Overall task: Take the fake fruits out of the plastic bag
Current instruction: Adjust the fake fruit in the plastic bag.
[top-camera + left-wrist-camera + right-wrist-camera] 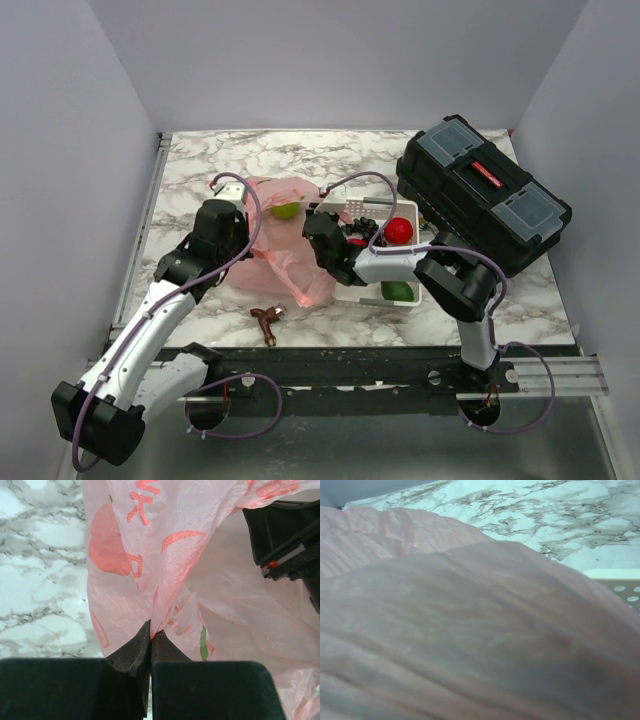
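Observation:
The pink plastic bag (283, 250) lies crumpled on the marble table, left of the white tray (408, 297). A light green round fruit (287, 210) shows at the bag's far opening. My left gripper (243, 232) is shut on a fold of the bag's film (165, 570), its tips pinched together (151, 630). My right gripper (320, 238) is pushed into the bag's right side; bag film (470, 630) covers its fingers. The tray holds the red apple (399, 231), black grape bunch (360, 236) and dark green oval fruit (397, 291). The orange is hidden.
A black toolbox (482, 190) stands at the back right, close to the tray. A small brown object (266, 322) lies near the table's front edge. Grey walls close in the left, back and right sides.

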{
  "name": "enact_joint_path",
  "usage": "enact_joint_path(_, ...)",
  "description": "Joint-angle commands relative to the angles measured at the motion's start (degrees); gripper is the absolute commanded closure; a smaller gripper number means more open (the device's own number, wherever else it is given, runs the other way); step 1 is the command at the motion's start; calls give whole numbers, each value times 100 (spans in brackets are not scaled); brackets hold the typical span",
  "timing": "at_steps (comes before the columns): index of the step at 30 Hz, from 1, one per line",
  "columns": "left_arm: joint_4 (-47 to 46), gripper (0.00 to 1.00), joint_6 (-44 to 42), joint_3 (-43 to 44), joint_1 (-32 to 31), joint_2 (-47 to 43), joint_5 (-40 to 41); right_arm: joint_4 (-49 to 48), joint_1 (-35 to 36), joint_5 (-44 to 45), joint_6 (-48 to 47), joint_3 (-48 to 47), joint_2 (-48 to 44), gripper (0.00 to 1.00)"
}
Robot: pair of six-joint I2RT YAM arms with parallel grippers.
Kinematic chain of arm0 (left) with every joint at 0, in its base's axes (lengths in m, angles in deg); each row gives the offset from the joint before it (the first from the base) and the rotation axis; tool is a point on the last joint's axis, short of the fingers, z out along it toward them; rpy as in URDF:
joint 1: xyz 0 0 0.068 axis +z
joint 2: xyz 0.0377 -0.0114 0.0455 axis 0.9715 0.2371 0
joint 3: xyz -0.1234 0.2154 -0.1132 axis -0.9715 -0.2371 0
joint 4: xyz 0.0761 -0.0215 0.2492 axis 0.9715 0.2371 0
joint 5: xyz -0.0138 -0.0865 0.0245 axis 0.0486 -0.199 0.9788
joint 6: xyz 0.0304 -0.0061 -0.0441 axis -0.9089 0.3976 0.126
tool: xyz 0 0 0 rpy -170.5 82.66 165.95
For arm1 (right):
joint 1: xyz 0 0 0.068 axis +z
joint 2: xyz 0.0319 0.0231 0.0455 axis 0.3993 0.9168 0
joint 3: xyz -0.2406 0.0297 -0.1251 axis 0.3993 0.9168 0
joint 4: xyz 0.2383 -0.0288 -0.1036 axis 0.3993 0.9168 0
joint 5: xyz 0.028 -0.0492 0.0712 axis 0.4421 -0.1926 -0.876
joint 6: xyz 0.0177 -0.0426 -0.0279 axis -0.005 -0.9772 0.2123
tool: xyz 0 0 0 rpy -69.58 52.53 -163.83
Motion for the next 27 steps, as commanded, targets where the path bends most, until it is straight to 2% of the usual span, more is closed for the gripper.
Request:
enact_joint_path(1, -989, 100, -895, -361, -166, -133, 180, -721, 17, -432, -113, 483, -339, 81)
enact_joint_path(4, -1221, 100, -1331, -616, -451, -147, 125, -770, 14, -1030, -157, 505, -387, 80)
enact_joint_path(6, -1305, 100, -1460, -729, -616, -166, 433, -770, 22, -1359, -195, 489, -367, 77)
enact_joint_path(9, -1152, 100, -1458, -649, -675, -98, 874, -733, 21, -1956, 19, 503, -292, 54)
enact_joint_path(11, -991, 100, -1441, -541, -684, -95, 852, -725, 24, -2194, 126, 469, -195, 43)
enact_joint_path(13, -935, 100, -1428, -497, -687, -182, 606, -599, 26, -2149, 254, 349, -110, 36)
enact_joint_path(15, -679, 98, -1411, -310, -688, -227, -31, -558, 15, -2023, 347, 266, -64, 33)
enact_joint_path(16, -511, 93, -1354, -163, -688, -196, -248, -559, 15, -2033, 367, 239, -63, 33)
enact_joint_path(18, -127, 66, -933, 218, -672, -113, -396, -535, 13, -2055, 506, 208, -72, 32)
enact_joint_path(20, -64, 42, -729, 518, -632, -184, -706, -467, 19, -2016, 680, 215, -90, 32)
enact_joint_path(24, -262, 25, -346, 1106, -424, -324, -788, -339, 12, -1929, 1047, 267, -46, 32)
enact_joint_path(27, -508, 21, -14, 1545, 55, -26, -1035, -331, 6, -1829, 1253, 320, -6, 32)
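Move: Pinched between the left hand's shut fingers is the bag's rim; the green fruit inside the bag lies about 16 cm ahead of that hand, 7 cm to its right and 15 cm lower, and the hammer is some 16 cm back, 3 cm right. From the right hand, the green fruit lies about 4 cm ahead, 6 cm left and 7 cm lower, the grapes some 14 cm right and 3 cm back, the crate's middle 17 cm right and 9 cm back. Sweeping about 5 cm left and 3 cm back at level height, the right hand swings some 20 degrees counter-clockwise and spreads its fingers under the bag's upper film, the green fruit coming to lie ahead of them. The left hand dips about 2 cm while easing right, opens to let go of the rim, then climbs quickly about 11 cm, ending 4 cm right of its start. ##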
